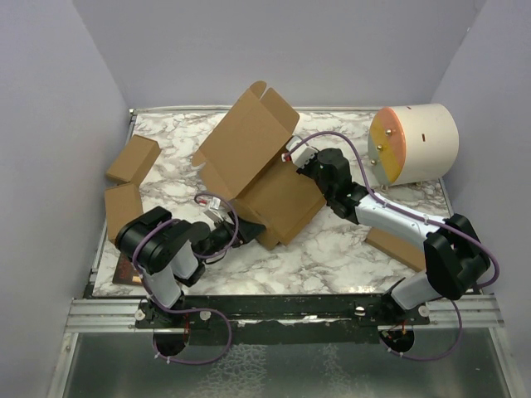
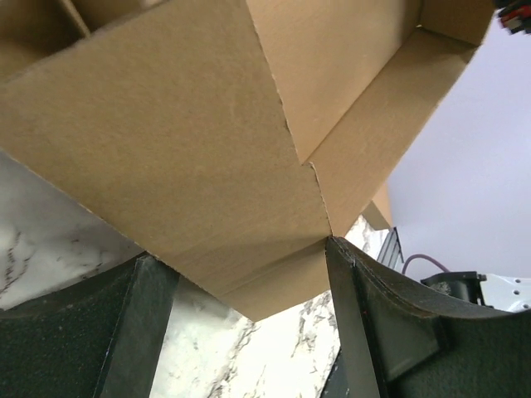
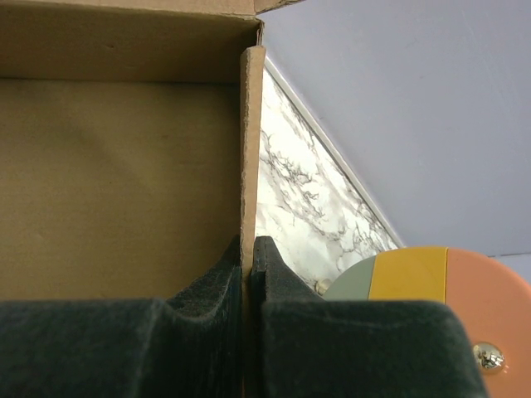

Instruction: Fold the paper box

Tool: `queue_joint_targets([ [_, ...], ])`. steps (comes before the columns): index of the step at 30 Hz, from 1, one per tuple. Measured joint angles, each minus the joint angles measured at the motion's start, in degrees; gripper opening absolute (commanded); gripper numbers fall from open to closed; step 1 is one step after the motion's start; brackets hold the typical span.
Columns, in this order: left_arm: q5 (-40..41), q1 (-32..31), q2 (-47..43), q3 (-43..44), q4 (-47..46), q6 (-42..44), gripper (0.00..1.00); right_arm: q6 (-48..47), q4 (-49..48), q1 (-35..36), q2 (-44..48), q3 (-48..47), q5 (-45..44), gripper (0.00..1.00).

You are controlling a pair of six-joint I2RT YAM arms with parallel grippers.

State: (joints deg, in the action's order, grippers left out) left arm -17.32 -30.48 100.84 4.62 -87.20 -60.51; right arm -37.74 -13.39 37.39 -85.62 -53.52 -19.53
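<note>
The paper box [image 1: 253, 162] stands half-formed mid-table, a large brown cardboard mailer with its lid raised toward the back. My right gripper [image 1: 296, 159] is shut on the box's right side wall; in the right wrist view the thin wall edge [image 3: 251, 149] runs down between the pressed fingertips [image 3: 251, 249]. My left gripper [image 1: 242, 229] is at the box's near-left corner and open. In the left wrist view the box's lower corner [image 2: 265, 298] hangs between the spread fingers [image 2: 137, 332], and the right finger's tip touches a box edge.
Two smaller brown boxes [image 1: 133, 159] [image 1: 123, 209] lie at the left edge. A cream cylinder with an orange end [image 1: 415, 143] sits at the back right. A flat cardboard piece [image 1: 394, 247] lies under the right arm. Grey walls enclose the marble table [image 1: 332, 249].
</note>
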Motion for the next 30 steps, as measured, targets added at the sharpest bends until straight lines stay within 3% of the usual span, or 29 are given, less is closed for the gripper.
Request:
queue_joint_targets([
  [8, 0.04, -0.02, -5.77, -1.64, -0.22, 0.37, 0.73, 0.26, 0.02, 0.0, 0.0, 0.0, 0.0, 0.01],
  [23, 1.7, -0.15, -5.05, -1.16, -0.15, -1.51, 0.71, 1.14, 0.85, 0.0, 0.0, 0.0, 0.7, 0.01],
  [28, 5.2, -1.53, -12.61, -1.05, 2.69, -2.93, 0.7, 2.23, 2.45, 0.0, 0.02, -0.26, 0.79, 0.01],
  [30, 6.32, -2.19, -16.55, 0.07, 8.09, -2.82, 0.7, 2.97, 3.74, -0.04, 0.02, -1.18, 0.87, 0.01],
])
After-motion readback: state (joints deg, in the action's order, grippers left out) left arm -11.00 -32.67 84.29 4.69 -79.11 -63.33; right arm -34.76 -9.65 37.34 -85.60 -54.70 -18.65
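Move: The box's near flap is right at the left hand's open fingers, its middle about 3 cm ahead, level sideways and some 1 cm higher. The box floor's middle lies about 8 cm ahead and 6 cm to the right, roughly level; the raised lid panel is some 18 cm ahead, 4 cm left and 10 cm up. From the right hand, the flap is about 12 cm back, 9 cm left and 10 cm below. The left hand, fingers open, rises about 6 cm, pushing up the box's near flap; the right keeps its pinch. ##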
